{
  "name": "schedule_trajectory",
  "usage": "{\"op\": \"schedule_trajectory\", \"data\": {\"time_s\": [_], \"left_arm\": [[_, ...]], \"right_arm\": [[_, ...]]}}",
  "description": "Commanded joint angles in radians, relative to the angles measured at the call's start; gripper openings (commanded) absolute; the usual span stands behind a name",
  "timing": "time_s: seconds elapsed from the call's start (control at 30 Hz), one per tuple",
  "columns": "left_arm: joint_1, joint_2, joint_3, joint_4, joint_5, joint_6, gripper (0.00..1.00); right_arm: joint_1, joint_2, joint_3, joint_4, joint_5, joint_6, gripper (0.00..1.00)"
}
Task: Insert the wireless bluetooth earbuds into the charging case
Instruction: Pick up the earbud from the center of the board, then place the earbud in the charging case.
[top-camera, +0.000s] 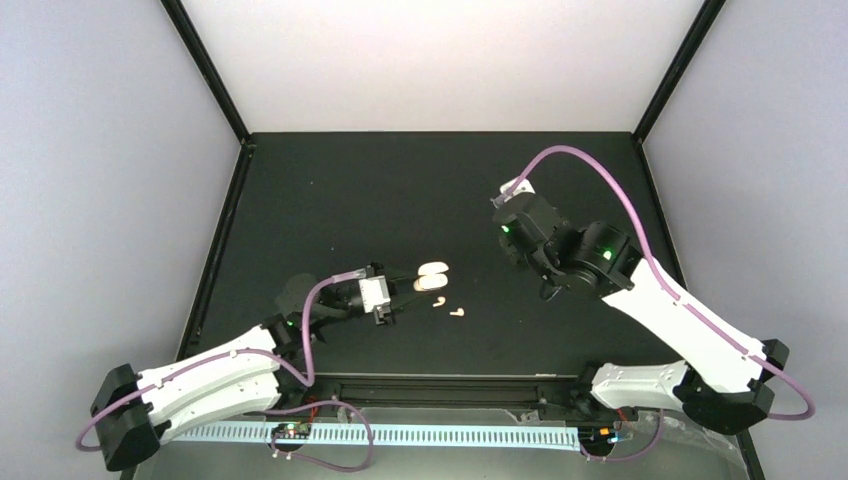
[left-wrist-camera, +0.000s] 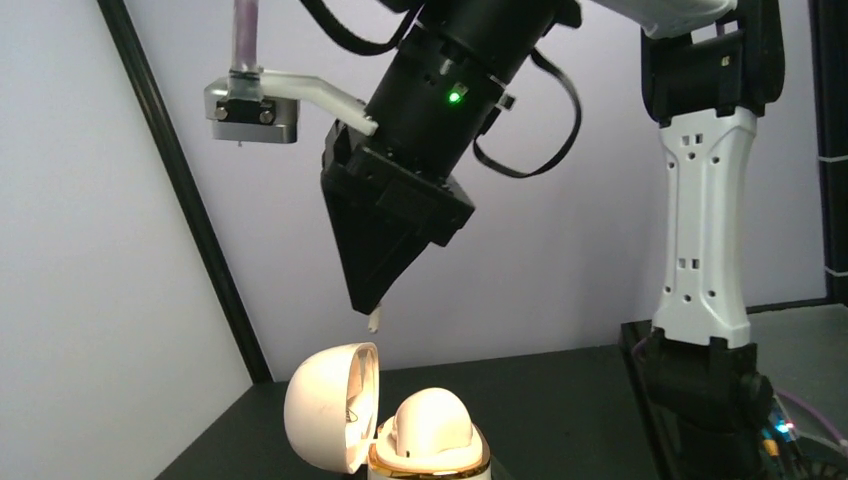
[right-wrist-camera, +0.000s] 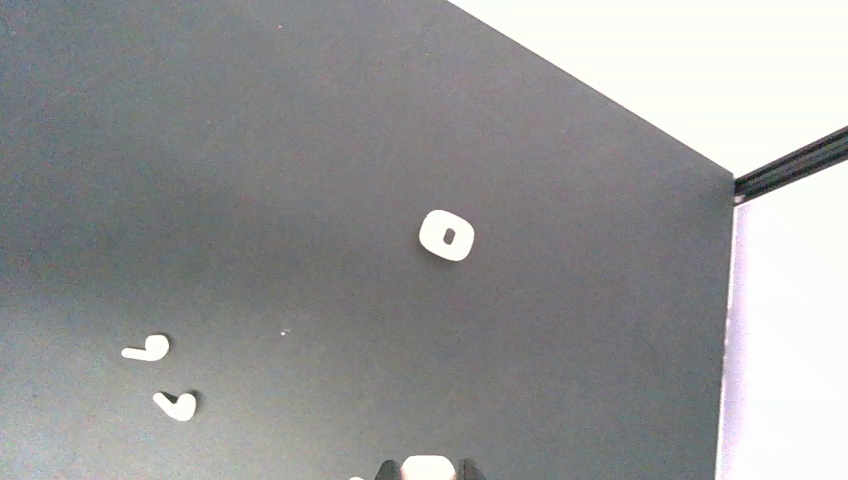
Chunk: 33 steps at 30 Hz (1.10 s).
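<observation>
The cream charging case stands open in the left wrist view, lid (left-wrist-camera: 328, 405) swung left and gold-rimmed base (left-wrist-camera: 430, 445) at the bottom edge. From above, my left gripper (top-camera: 410, 284) is shut on the case (top-camera: 432, 277). My right gripper (left-wrist-camera: 368, 303) hangs point-down above and behind the lid, shut on a white earbud (left-wrist-camera: 375, 319) whose stem pokes out below its tip. That earbud (right-wrist-camera: 428, 468) shows between the jaws of the right gripper (right-wrist-camera: 428, 472). Two more earbuds (top-camera: 438, 301) (top-camera: 458, 313) lie on the mat beside the case, and appear again as earbuds (right-wrist-camera: 147, 349) (right-wrist-camera: 176, 405).
A small white rounded piece with a dark hole (right-wrist-camera: 446, 235) lies on the black mat (top-camera: 400, 200). The right arm (top-camera: 600, 255) reaches in from the right. White walls and black frame posts (top-camera: 210, 70) enclose the mat.
</observation>
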<state>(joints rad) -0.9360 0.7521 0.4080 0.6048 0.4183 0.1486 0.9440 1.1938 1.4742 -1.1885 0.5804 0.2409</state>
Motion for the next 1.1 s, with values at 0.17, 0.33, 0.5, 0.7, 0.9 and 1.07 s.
{"op": "schedule_trajectory", "data": {"time_s": [0.17, 0.33, 0.5, 0.7, 0.9, 1.07], "left_arm": [[0.006, 0.209, 0.151, 0.033, 0.158, 0.225, 0.02], [0.019, 0.298, 0.196, 0.052, 0.201, 0.260, 0.01], [0.029, 0.382, 0.234, 0.103, 0.234, 0.216, 0.02], [0.032, 0.432, 0.236, 0.166, 0.218, 0.153, 0.02], [0.033, 0.454, 0.224, 0.237, 0.149, 0.052, 0.02], [0.033, 0.454, 0.210, 0.269, 0.111, 0.013, 0.02]], "right_arm": [[0.134, -0.063, 0.013, -0.093, 0.162, -0.074, 0.01], [0.201, -0.057, 0.037, -0.104, 0.161, -0.066, 0.01], [0.255, -0.038, 0.095, -0.129, 0.172, -0.052, 0.01], [0.274, -0.012, 0.132, -0.114, 0.167, -0.059, 0.01], [0.287, 0.033, 0.155, -0.075, 0.149, -0.069, 0.01], [0.301, 0.069, 0.166, -0.051, 0.148, -0.079, 0.01]]}}
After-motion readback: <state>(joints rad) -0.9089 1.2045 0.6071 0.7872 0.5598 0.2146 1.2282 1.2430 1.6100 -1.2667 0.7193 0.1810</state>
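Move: The right hand already pinches the earbud; the open charging case, held in the left fingers, is about 14 cm to its left, 10 cm back and nearly level. From the left hand that earbud is therefore some 14 cm right and 10 cm ahead. Some 27 cm beneath the right hand, two loose earbuds lie 11 cm left, 2 ahead, and 8 cm left, level with it; the square case is 19 cm ahead and 4 right. Both grippers keep their pinches, the left on the open case and the right on the earbud, and close on each other. The left carries the case about 7 cm right and 4 forward, sinking then rising slightly; the right goes back about 4 cm, then left some 5, rising 3 to 4 and turning about 15 degrees counter-clockwise. ##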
